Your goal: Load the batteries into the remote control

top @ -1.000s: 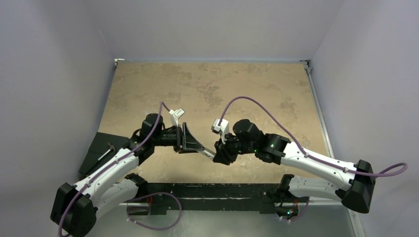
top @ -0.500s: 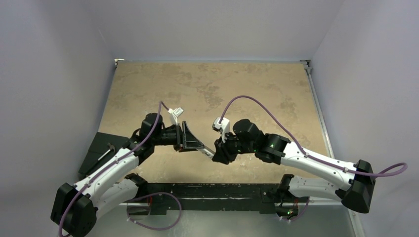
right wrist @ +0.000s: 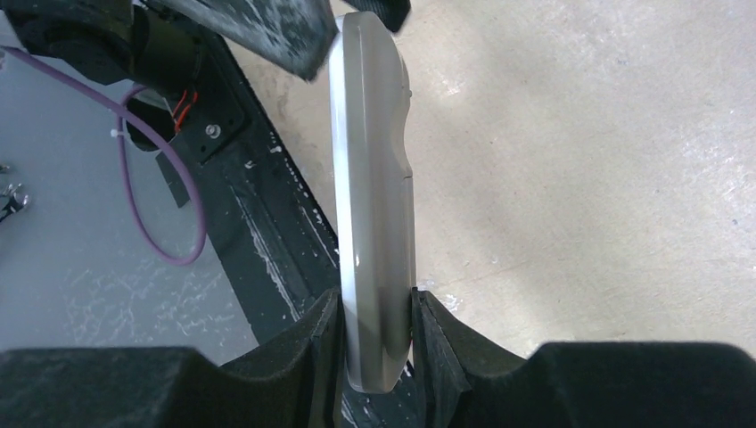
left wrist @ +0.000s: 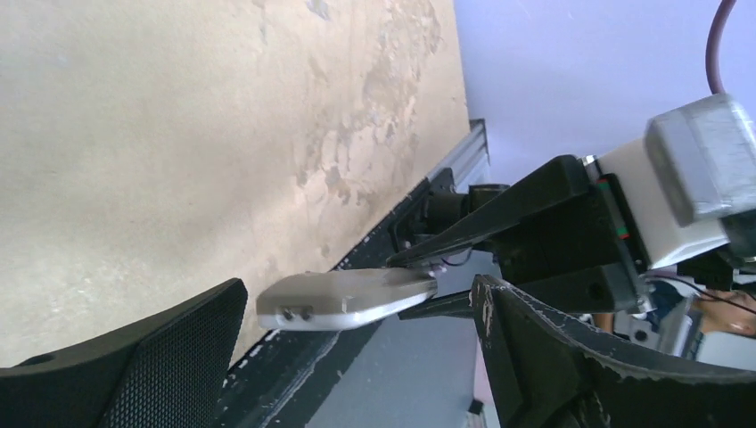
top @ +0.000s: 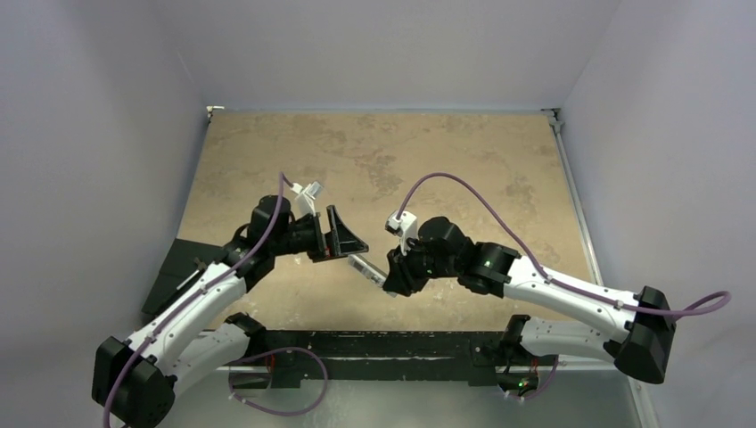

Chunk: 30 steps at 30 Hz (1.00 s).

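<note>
The remote control (top: 367, 270) hangs in the air between the two arms, above the table's near part. My right gripper (top: 392, 278) is shut on its near end; in the right wrist view the remote (right wrist: 374, 178) stands edge-on between the two pads of that gripper (right wrist: 376, 312). My left gripper (top: 352, 250) is open, just up and left of the remote's free end. In the left wrist view the grey remote (left wrist: 348, 299) lies between and beyond my spread fingers (left wrist: 178, 357), and I see no contact. No batteries show in any view.
A black mat (top: 174, 267) with a small pale object on it lies off the table's left near corner. A black rail (top: 374, 343) runs along the near edge. Grey walls close in the tan table (top: 383, 152) on three sides.
My left gripper has drawn back toward the table's far side, away from the remote's free end. My right gripper keeps the remote almost in the same place.
</note>
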Each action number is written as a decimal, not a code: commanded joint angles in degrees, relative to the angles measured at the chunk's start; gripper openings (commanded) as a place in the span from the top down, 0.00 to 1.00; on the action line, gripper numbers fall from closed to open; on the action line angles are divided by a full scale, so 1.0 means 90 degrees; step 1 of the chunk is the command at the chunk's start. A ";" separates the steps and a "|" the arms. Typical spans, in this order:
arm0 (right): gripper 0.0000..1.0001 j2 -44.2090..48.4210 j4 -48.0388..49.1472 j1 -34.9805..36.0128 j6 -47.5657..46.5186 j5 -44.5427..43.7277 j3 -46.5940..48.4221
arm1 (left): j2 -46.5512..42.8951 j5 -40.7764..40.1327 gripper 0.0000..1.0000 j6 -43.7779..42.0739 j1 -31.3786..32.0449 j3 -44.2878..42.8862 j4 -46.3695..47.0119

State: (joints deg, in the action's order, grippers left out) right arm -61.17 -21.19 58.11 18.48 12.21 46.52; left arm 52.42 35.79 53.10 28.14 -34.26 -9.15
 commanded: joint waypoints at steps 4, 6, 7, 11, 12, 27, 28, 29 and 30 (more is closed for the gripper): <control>1.00 -0.0360 0.0676 -0.0111 0.0573 -0.0267 -0.0106 | -0.0286 -0.1475 0.02 -0.1386 -0.0041 -0.1122 -0.1678; 1.00 -0.0491 0.0911 -0.0296 0.0735 -0.0022 -0.0191 | -0.0364 -0.1698 0.01 -0.1525 -0.0041 -0.1252 -0.1903; 1.00 -0.0542 0.1062 -0.0425 0.0818 0.0148 -0.0248 | -0.0399 -0.1768 0.01 -0.1573 -0.0041 -0.1305 -0.1955; 1.00 -0.0749 0.1636 -0.0999 0.1076 0.0899 -0.0448 | -0.0551 -0.1861 0.01 -0.1717 -0.0041 -0.1344 -0.2040; 1.00 -0.0802 0.1774 -0.1149 0.1160 0.1025 -0.0497 | -0.0588 -0.1886 0.01 -0.1743 -0.0041 -0.1349 -0.2068; 1.00 -0.2099 0.3689 -0.1760 0.2189 0.1816 -0.1127 | -0.0830 -0.2020 0.01 -0.1784 -0.0041 -0.1415 -0.2258; 1.00 -0.2190 0.3796 -0.1782 0.2231 0.1860 -0.1162 | -0.0834 -0.2035 0.01 -0.1785 -0.0041 -0.1444 -0.2279; 1.00 -0.2279 0.3902 -0.1795 0.2274 0.1903 -0.1201 | -0.0835 -0.2047 0.01 -0.1793 -0.0041 -0.1468 -0.2302; 1.00 -0.2365 0.3982 -0.1818 0.2313 0.1934 -0.1237 | -0.0827 -0.2063 0.01 -0.1803 -0.0041 -0.1514 -0.2333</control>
State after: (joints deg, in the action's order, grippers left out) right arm -80.68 6.39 42.48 36.40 25.74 36.32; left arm 45.69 18.31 38.26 28.14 -44.69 -29.63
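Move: The right hand already grips the near end of the remote control, whose middle is about 3 cm ahead and 4 cm left at hand height. The bare table it is lowered towards lies roughly 15 cm below, some 8 cm ahead and 4 cm left; the open left gripper is about 8 cm ahead and 8 cm left. From the left hand the remote's middle is around 6 cm back, 5 cm right and slightly below. Still gripping the remote, the right hand sinks about 8 cm and reaches 6 forward, while left withdraws leftward. ##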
